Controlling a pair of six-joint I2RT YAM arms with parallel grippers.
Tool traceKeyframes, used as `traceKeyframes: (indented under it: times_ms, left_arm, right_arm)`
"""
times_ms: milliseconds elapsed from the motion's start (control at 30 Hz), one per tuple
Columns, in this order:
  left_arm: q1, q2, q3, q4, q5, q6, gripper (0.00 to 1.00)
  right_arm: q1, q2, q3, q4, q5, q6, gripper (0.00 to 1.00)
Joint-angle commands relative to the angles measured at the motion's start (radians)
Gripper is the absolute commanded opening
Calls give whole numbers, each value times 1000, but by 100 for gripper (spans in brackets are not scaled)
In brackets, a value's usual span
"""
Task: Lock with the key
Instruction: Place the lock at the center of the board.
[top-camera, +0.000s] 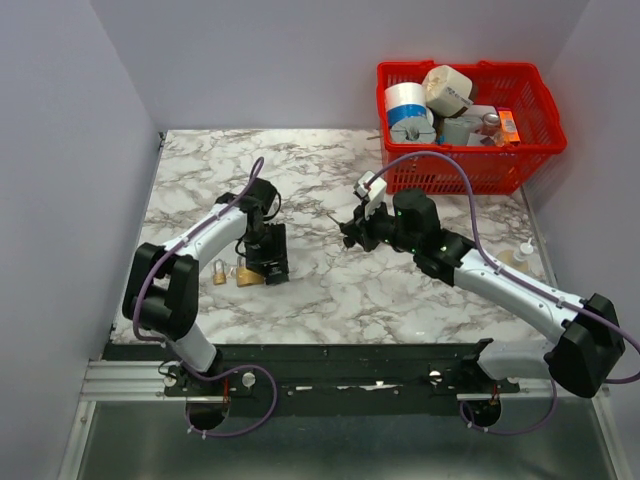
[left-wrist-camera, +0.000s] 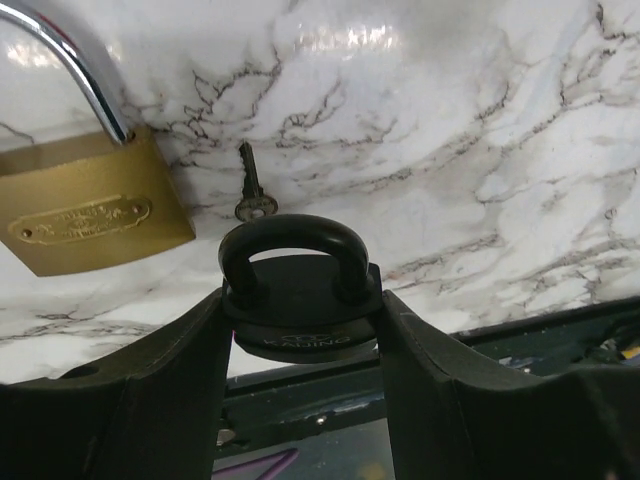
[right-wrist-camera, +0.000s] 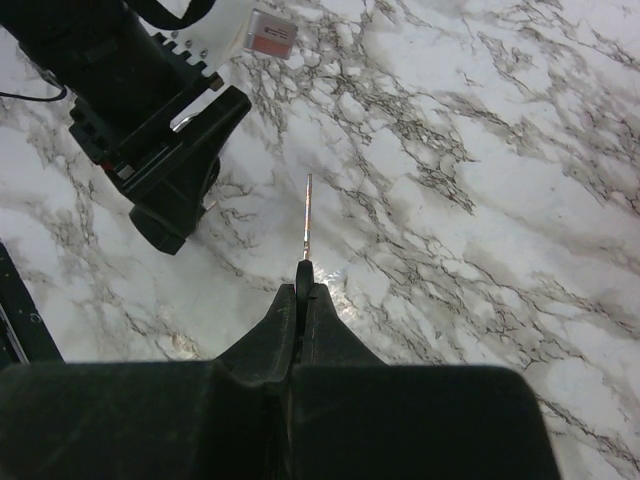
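The key has its black head pinched in my right gripper, which is shut on it. Its thin metal blade sticks out ahead over the marble. In the top view this gripper hovers mid-table, to the right of the left gripper. My left gripper is shut on a black padlock, one finger against each side of the body, with the shackle pointing up toward the camera. From above, the left gripper points down at the table. It also appears in the right wrist view, up and left of the blade tip.
A big brass padlock lies just left of the black one, and a small metal key lies beyond it. Two brass padlocks sit left of the left gripper. A red basket of odds and ends stands back right.
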Motion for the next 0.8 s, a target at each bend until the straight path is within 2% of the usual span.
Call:
traceKeyframes:
  times_ms: [0,167,767]
  left_arm:
    - [-56,59,98,-19,-69,-43,0]
    - [-118,142,169,-47,-121,-75,1]
    - [-173,280,238,-44,-112,-102,5]
  right_arm:
    - [-4,-34,-21,15,9,3,1]
    - [-4,-45,-44,15,27,4,1]
    - [-14,-82,-107,15,4,72,1]
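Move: To the left hand's right by about 4 cm, 2 cm farther out and some 6 cm down is the bare patch of board that the held black lock is being taken to. The loose key lies roughly 1 cm left and 2 ahead, the big gold padlock about 6 left and 1 ahead, and the small one 13 left and 1 ahead. From the right hand that patch is about 11 cm left, 3 back and 20 below. Carrying the black lock still gripped between its fingers, the left hand slides right about 4 cm and a little forward, away from the big gold padlock and the loose key, then sinks nearly 4 cm overall towards the bare board, its fingers swinging nearer to straight down. The right hand, still pinching its key, eases some 2 to 3 cm down, back and to the right. ##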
